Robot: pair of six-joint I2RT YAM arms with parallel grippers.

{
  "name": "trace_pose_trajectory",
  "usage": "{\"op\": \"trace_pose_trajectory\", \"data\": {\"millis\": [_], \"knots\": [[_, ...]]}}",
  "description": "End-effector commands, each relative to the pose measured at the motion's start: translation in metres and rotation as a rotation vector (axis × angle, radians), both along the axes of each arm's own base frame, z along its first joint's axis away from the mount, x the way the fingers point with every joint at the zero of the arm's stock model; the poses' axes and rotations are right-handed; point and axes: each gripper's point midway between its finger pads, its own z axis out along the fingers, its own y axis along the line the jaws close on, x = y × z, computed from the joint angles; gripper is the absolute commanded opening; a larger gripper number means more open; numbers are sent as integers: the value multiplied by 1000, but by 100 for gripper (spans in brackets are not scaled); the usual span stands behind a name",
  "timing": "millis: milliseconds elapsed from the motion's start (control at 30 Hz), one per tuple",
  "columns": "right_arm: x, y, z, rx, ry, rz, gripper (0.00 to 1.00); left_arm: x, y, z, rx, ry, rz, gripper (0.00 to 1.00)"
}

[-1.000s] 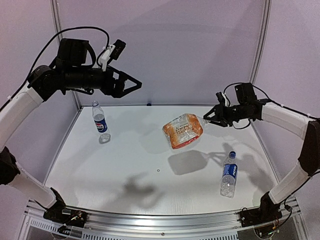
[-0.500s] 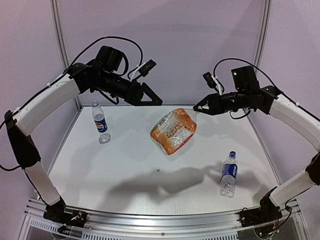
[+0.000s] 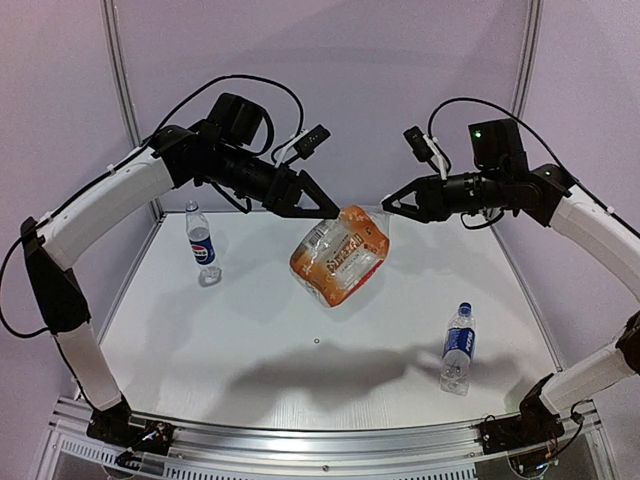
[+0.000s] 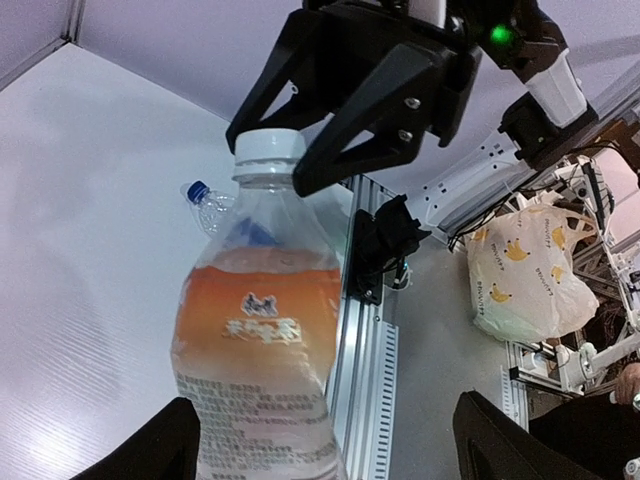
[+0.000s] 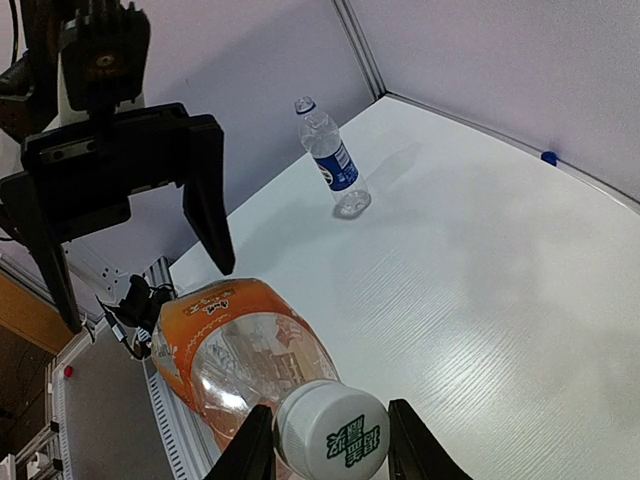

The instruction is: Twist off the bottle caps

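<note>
The squat orange-labelled bottle [image 3: 338,255] hangs tilted in the air over the table's middle. My right gripper [image 3: 386,205] is shut on its whitish cap [image 5: 333,432], one finger on each side of the cap. My left gripper [image 3: 325,212] is wide open, with the bottle's lower body [image 4: 260,350] between its fingers [image 4: 150,455]; I cannot tell whether they touch it. A slim blue-labelled bottle [image 3: 457,348] with a blue cap [image 3: 464,307] lies at the right. Another slim bottle [image 3: 200,245] stands at the back left; its top looks bare.
A small blue piece [image 5: 548,157], perhaps a cap, lies at the table's back edge. The white table [image 3: 250,330] ends in an aluminium rail [image 3: 300,440] at the front. Frame posts [image 3: 118,60] and walls close the back and sides.
My right gripper has carried the orange bottle up and to the left. My left arm has swung right and down, and its open fingers now straddle the bottle.
</note>
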Motion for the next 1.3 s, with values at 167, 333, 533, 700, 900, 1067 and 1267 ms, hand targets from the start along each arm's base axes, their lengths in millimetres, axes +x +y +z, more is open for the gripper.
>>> {"op": "trace_pose_trajectory", "data": {"millis": [167, 333, 533, 700, 900, 1067, 1267], "knots": [[-18, 11, 20, 26, -36, 59, 22, 11, -8, -16, 94, -68, 37, 86], [-17, 13, 21, 31, -30, 61, 22, 7, -14, -24, 116, -86, 23, 84], [-20, 18, 21, 38, -26, 78, 22, 10, -21, -24, 116, -103, 36, 64], [-20, 21, 19, 40, -14, 80, 22, 13, -25, -21, 109, -116, 57, 40], [-1, 8, 18, 14, -4, -70, 70, 23, -19, -10, 99, -146, 133, 27], [5, -9, 35, 28, -76, -172, 95, 34, -8, 16, 7, -149, 208, 26], [-6, -33, 68, 200, -172, -196, 99, 46, 20, 53, -113, -138, 319, 24]]}}
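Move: My right hand holds the orange bottle by its white cap. The bottle's middle lies about 8 cm left of that hand, 3 cm back and 6 cm down; the other capped bottle lies on the table some 9 cm back, 18 cm right and 32 cm down. From my open left hand, the orange bottle's middle is roughly 2 cm right, 1 cm back and 5 cm below, and the Pepsi bottle stands some 18 cm ahead, 28 cm left and 25 cm down. I ease my left hand down about 3 cm and a little to its right onto the orange bottle's body and close the fingers around it, while my right hand keeps the cap nearly still. Then my right fingers open wide, let go of the cap and back off to the right and up, as my left hand carries the bottle forward, up and slightly left, turning some 10 degrees counter-clockwise. ##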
